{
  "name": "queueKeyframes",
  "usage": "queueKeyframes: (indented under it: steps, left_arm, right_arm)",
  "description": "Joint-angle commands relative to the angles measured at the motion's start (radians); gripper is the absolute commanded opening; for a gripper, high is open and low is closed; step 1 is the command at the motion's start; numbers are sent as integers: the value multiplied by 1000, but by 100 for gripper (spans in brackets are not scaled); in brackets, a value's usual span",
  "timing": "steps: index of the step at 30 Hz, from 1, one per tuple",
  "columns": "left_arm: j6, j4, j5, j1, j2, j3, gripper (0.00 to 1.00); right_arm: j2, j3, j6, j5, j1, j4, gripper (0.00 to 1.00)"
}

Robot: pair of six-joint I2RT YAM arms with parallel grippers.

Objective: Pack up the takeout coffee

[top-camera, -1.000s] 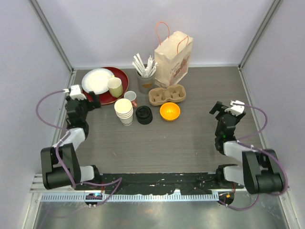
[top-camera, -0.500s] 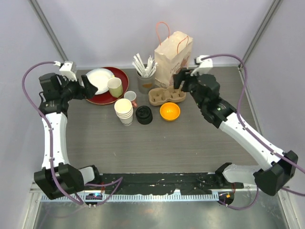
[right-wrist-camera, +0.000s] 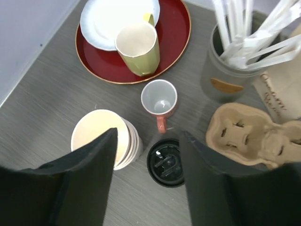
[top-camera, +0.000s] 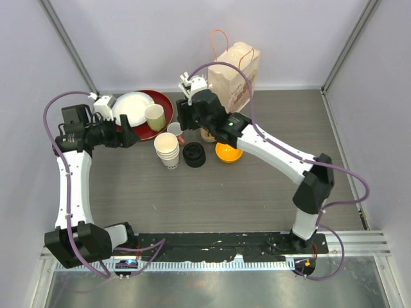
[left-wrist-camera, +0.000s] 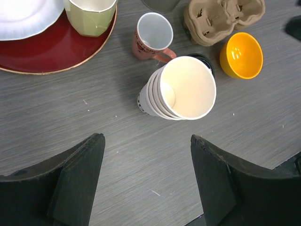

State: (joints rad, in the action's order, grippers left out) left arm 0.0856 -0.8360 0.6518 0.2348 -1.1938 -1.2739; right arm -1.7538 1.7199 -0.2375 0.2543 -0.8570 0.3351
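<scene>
A stack of nested cream-white paper cups (top-camera: 167,149) stands open-topped and lidless at mid-table, and it also shows in the left wrist view (left-wrist-camera: 181,89) and the right wrist view (right-wrist-camera: 96,123). Just right of the stack lies a black lid (top-camera: 194,154), which the right wrist view (right-wrist-camera: 165,162) shows from above. My left gripper (top-camera: 121,135) hovers left of the cups, open and empty (left-wrist-camera: 146,139). Above the cups and lid hangs my right gripper (top-camera: 182,122), also open with nothing held (right-wrist-camera: 148,134). A brown cardboard cup carrier (right-wrist-camera: 244,136) sits right of the lid.
A red plate (top-camera: 165,102) at the back left carries a white plate (top-camera: 131,108) and a pale green mug (top-camera: 155,117). A small pink-handled cup (right-wrist-camera: 160,99) stands behind the lid. An orange bowl (left-wrist-camera: 241,54) sits right of the lid; a grey holder of wrapped straws (right-wrist-camera: 230,70) and a paper bag (top-camera: 234,74) stand further back.
Both arms rose from folded rest. The left one reached toward the red plate; the right one swung across the back from the right to above the cups. Both jaws have narrowed somewhat.
</scene>
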Motion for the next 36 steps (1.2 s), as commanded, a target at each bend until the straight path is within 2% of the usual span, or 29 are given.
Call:
queueKeyframes:
  steps: [1, 2, 6, 11, 13, 16, 17, 27, 30, 31, 34, 36]
  left_arm:
    - [3, -6, 12, -11, -4, 7, 78]
    - [-1, 0, 14, -12, -6, 10, 78]
    - [-3, 6, 25, -18, -6, 13, 78]
    - [-4, 5, 31, -20, -7, 8, 78]
    - [-1, 2, 37, -20, -6, 4, 78]
    - [-1, 3, 48, -20, -15, -1, 78]
    - [-1, 5, 45, -20, -16, -1, 78]
    - [11, 6, 42, -20, -26, 4, 78]
    - [13, 5, 42, -20, -27, 4, 78]
    - [16, 6, 43, -22, -27, 5, 78]
    - [19, 6, 45, -22, -27, 8, 78]
    - [20, 6, 43, -23, -30, 11, 78]
  right_arm:
    - [-110, 150, 35, -55, -22, 117, 55]
    - [-134, 194, 47, -58, -36, 133, 52]
    - [-238, 279, 75, -59, -62, 200, 52]
    - [-320, 374, 107, 83, -76, 278, 50]
    - [-341, 388, 128, 95, -86, 298, 50]
    - [-361, 405, 130, 73, -94, 304, 42]
    - [-372, 417, 133, 76, -96, 308, 36]
    - [-433, 466, 152, 86, -97, 341, 37]
    - [-441, 480, 152, 86, -100, 351, 28]
    - [-440, 481, 152, 83, -100, 351, 17]
    - [-435, 489, 152, 82, -100, 349, 1]
    - [-429, 491, 153, 79, -102, 348, 1]
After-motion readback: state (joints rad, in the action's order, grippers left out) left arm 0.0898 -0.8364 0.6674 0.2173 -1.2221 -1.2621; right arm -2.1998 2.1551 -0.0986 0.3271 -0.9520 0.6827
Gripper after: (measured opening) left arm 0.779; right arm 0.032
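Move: The stack of paper cups lies about 10 cm left of the right hand, 2 cm nearer the base, its middle some 17 cm below. The black lids are 2 cm to that hand's left, level with it and 22 cm down; the pink mug is about 5 cm ahead and 7 cm left, 20 cm down. From the left hand the stack lies roughly 14 cm right, 5 cm ahead and 13 cm lower. The right hand sinks about 11 cm, early on drifting 6 cm left, then pinches the top cup's right rim. ##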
